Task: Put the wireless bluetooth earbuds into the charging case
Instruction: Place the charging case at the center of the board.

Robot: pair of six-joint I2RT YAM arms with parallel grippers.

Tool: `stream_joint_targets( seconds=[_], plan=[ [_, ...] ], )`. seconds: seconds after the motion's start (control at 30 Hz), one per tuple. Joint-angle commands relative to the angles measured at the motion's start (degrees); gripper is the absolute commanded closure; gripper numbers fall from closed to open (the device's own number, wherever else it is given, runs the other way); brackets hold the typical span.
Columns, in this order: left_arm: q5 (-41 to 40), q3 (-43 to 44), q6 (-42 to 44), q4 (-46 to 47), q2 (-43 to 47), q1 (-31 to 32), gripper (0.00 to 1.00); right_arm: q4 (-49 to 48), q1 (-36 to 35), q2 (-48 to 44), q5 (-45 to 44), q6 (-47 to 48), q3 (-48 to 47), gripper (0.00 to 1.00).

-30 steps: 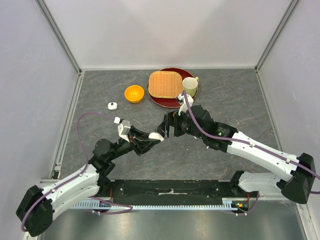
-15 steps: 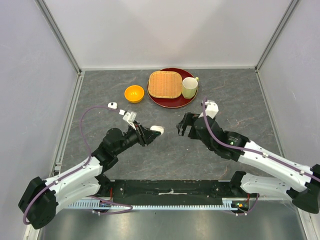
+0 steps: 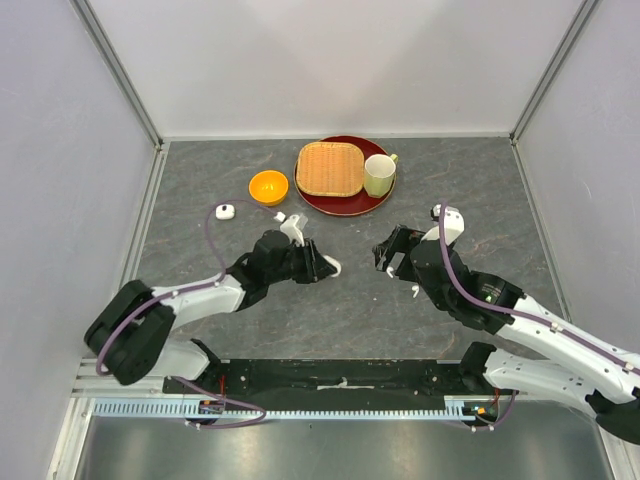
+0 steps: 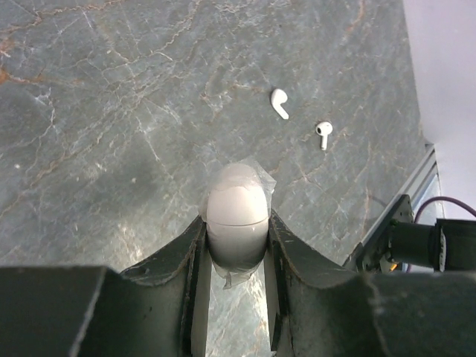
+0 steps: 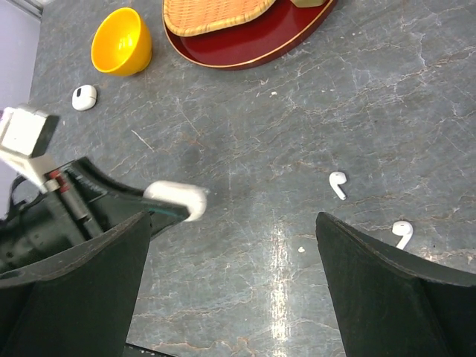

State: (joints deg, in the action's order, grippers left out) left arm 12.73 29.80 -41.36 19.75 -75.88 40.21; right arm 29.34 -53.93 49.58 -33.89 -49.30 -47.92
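Observation:
My left gripper (image 4: 236, 223) is shut on a closed white egg-shaped charging case (image 4: 236, 208), held just above the grey table; from above the case (image 3: 331, 267) pokes out to the right of the fingers. Two white earbuds (image 4: 279, 103) (image 4: 323, 134) lie loose on the table beyond it. My right gripper (image 5: 232, 217) stands wide open with nothing between its fingers, facing the held case (image 5: 177, 199) from the right, and the same earbuds (image 5: 338, 184) (image 5: 402, 232) lie near its right finger. In the top view the earbuds show just by the right gripper (image 3: 395, 255).
A second small white case (image 3: 225, 210) lies at the left near an orange bowl (image 3: 268, 187). At the back stands a red plate (image 3: 345, 208) carrying a woven basket (image 3: 330, 167) and a pale cup (image 3: 379, 175). White walls enclose the table.
The right gripper has pulled back to the right, away from the case. The left arm has swung round and stretched along the table, still holding the case near the middle.

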Motion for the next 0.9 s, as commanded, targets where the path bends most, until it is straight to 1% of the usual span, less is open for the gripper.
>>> stream_joint_targets(
  seconds=[0.0, 0.17, 0.3, 0.6, 0.83, 0.87],
  plan=[
    [1.16, 6.31, -2.32, 1.52, -7.17, -0.39, 0.92, 0.8, 0.23, -1.68, -0.65, 0.52, 0.55, 0.02],
    [0.98, 10.53, -4.33, 3.71, -14.29, -0.92, 0.88, 0.89, 0.23, -1.86, 0.14, 0.96, 0.64, 0.02],
    [0.72, 11.51, -8.46, 6.35, -19.47, -1.09, 0.86, 1.15, 0.23, -1.94, 0.84, 0.61, 0.64, 0.02],
    [1.68, 12.12, -10.05, 9.08, -24.49, -1.09, 0.81, 1.42, 0.23, -4.14, 1.63, -0.89, 2.13, 0.02],
    [1.68, 11.42, -11.28, 11.19, -27.48, -1.09, 0.72, 1.59, 0.41, -4.41, 3.12, -0.27, 2.83, 0.02],
    [1.42, 11.42, -11.46, 11.1, -27.92, -1.09, 0.67, 1.59, 0.23, -4.32, 3.3, 0.42, 2.75, 0.02]
  ],
)
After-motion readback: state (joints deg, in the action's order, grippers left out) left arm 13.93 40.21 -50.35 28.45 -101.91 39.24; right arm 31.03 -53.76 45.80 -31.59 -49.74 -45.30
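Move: The bare board centre I am taking the charging case to is about 5 cm ahead of my left hand, 4 cm to its right and 9 cm below. Two loose earbuds lie on the board: the nearer one roughly 4 cm ahead and 16 cm to the right of that hand, the farther one some 21 cm right and 1 cm back. From my right hand the board centre is about 7 cm ahead, 8 cm left and 21 cm down. Still pinching the open charging case, I lower my left hand about 7 cm to the board centre, reaching some 4 cm forward and 4 cm to the right towards the loose earbuds. Most of the reach comes early; then I sink nearly straight down and level off low over the board. The wrist tips about 10 degrees further down, fingers keeping their hold. ##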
